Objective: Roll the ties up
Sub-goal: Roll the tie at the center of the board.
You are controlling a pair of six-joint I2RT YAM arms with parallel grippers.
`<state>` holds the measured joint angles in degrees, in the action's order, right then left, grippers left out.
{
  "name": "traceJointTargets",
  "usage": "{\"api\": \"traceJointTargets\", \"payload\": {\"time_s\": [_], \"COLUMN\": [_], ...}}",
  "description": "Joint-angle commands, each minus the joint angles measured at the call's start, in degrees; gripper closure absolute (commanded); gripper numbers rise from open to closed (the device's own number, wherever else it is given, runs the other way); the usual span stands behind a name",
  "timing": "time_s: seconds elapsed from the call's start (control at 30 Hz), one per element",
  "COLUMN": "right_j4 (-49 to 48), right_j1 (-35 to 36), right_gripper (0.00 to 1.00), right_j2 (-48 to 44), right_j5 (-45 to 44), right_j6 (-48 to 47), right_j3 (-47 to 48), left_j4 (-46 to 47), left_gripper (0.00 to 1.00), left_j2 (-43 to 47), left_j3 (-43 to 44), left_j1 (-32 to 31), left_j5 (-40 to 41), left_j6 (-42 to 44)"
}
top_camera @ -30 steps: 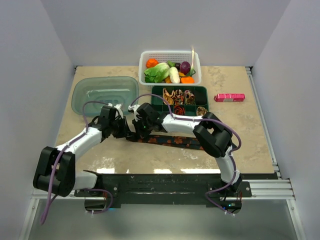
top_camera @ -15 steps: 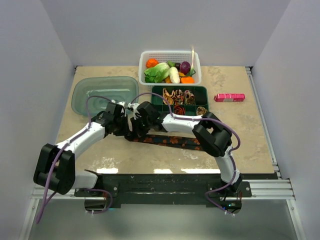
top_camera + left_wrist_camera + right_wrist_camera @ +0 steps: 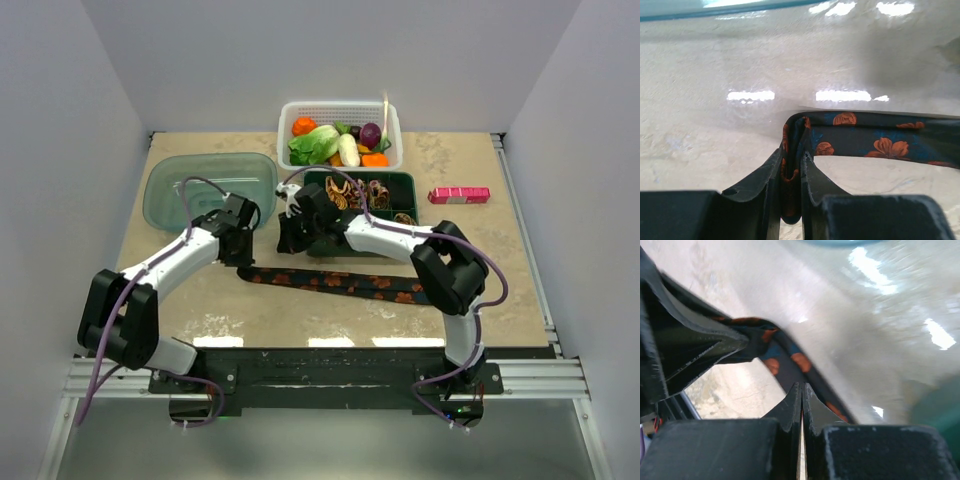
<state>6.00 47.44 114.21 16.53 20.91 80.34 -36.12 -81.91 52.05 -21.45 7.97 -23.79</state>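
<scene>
A long black tie with orange-red flowers lies flat across the table in front of the arms. My left gripper is shut on its folded left end; in the left wrist view the fold sits pinched between the jaws and the rest of the tie runs off to the right. My right gripper hangs just behind that end, shut with nothing in it; the tie passes under its tips. Several small rolled ties sit in a green tray.
A white basket of vegetables stands at the back. A clear teal container lies at the back left, close to my left arm. A pink box lies at the right of the green tray.
My right arm has lifted off the tie and swung back toward the green tray, uncovering the tie's length. My left gripper has shifted a little left, still holding the tie's end.
</scene>
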Motion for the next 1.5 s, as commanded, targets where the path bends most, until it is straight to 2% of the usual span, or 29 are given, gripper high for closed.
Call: {"api": "traceJointTargets", "payload": {"time_s": [0.0,0.23,0.6,0.83,1.03,1.1,1.17,1.23,1.3,1.33,1.47], "right_j4": [0.59,1.29,2.26,2.44,2.70,2.79,2.79,2.88,2.96,2.88,2.97], "right_j1": [-1.12,-3.23,-6.92,-7.45,-7.54,-7.63,-7.63,-7.54,-7.54,-7.54,-7.54], "right_gripper": [1.00,1.00,1.00,1.00,1.00,1.00,1.00,1.00,1.00,1.00,1.00], "right_j2": [-3.82,-6.02,-10.94,-11.82,-12.17,-12.17,-12.26,-12.26,-12.26,-12.35,-12.17], "right_j5": [-1.50,-2.47,-4.93,-5.20,-5.11,-5.02,-5.02,-4.85,-4.67,-4.58,-4.32], "right_j6": [-1.04,-0.87,-0.87,-1.04,-1.13,-1.31,-1.39,-1.48,-1.57,-1.66,-1.75], "right_j3": [-1.05,-2.90,-8.09,-9.32,-10.02,-10.20,-10.37,-10.38,-10.38,-10.46,-10.37], "left_j4": [-4.22,-10.28,-19.78,-18.29,-11.79,-8.63,-6.43,-5.37,-4.93,-4.75,-2.56], "left_gripper": [1.00,1.00,1.00,1.00,1.00,0.97,0.90,0.72,0.65,0.55,0.41], "left_j2": [-1.84,-5.36,-13.97,-17.67,-17.15,-15.74,-14.43,-13.46,-11.96,-11.44,-7.58], "left_j3": [3.23,7.00,12.81,12.90,10.45,9.56,8.77,8.15,7.98,7.98,7.45], "left_j1": [-2.45,-7.02,-14.14,-19.41,-20.12,-20.12,-20.12,-20.21,-20.12,-20.03,-20.12], "left_j5": [6.88,15.49,23.32,22.97,18.94,17.88,17.26,16.99,17.61,17.61,16.21], "left_j6": [0.94,-1.69,-6.35,-10.74,-11.89,-12.07,-12.51,-12.77,-13.38,-13.56,-13.21]}}
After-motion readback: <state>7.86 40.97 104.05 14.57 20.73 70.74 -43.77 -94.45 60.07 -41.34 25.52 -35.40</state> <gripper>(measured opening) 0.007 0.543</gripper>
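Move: Pinched in the left fingers is the tie's rolled end; the flat run onto which it is being turned starts about 5 cm to the right, 2 cm back and 4 cm below. The pale-green tray lies some 18 cm ahead and 9 cm left, 3 cm lower; the divided green box is roughly 13 cm ahead and 27 cm right, 2 cm lower. From the shut, empty right hand, that flat run is about 6 cm back, 4 cm left and 6 cm below. Rolling its left side up by nearly 30 degrees, the left hand draws back and sinks about 3 cm, then shifts right to lay the held end over onto the flat tie. It eases out of the tilt, opens its fingers around the roll and lifts a little, still going right, about 5 cm in all. The shut right hand clears off some 7 cm right, towards the green box. ##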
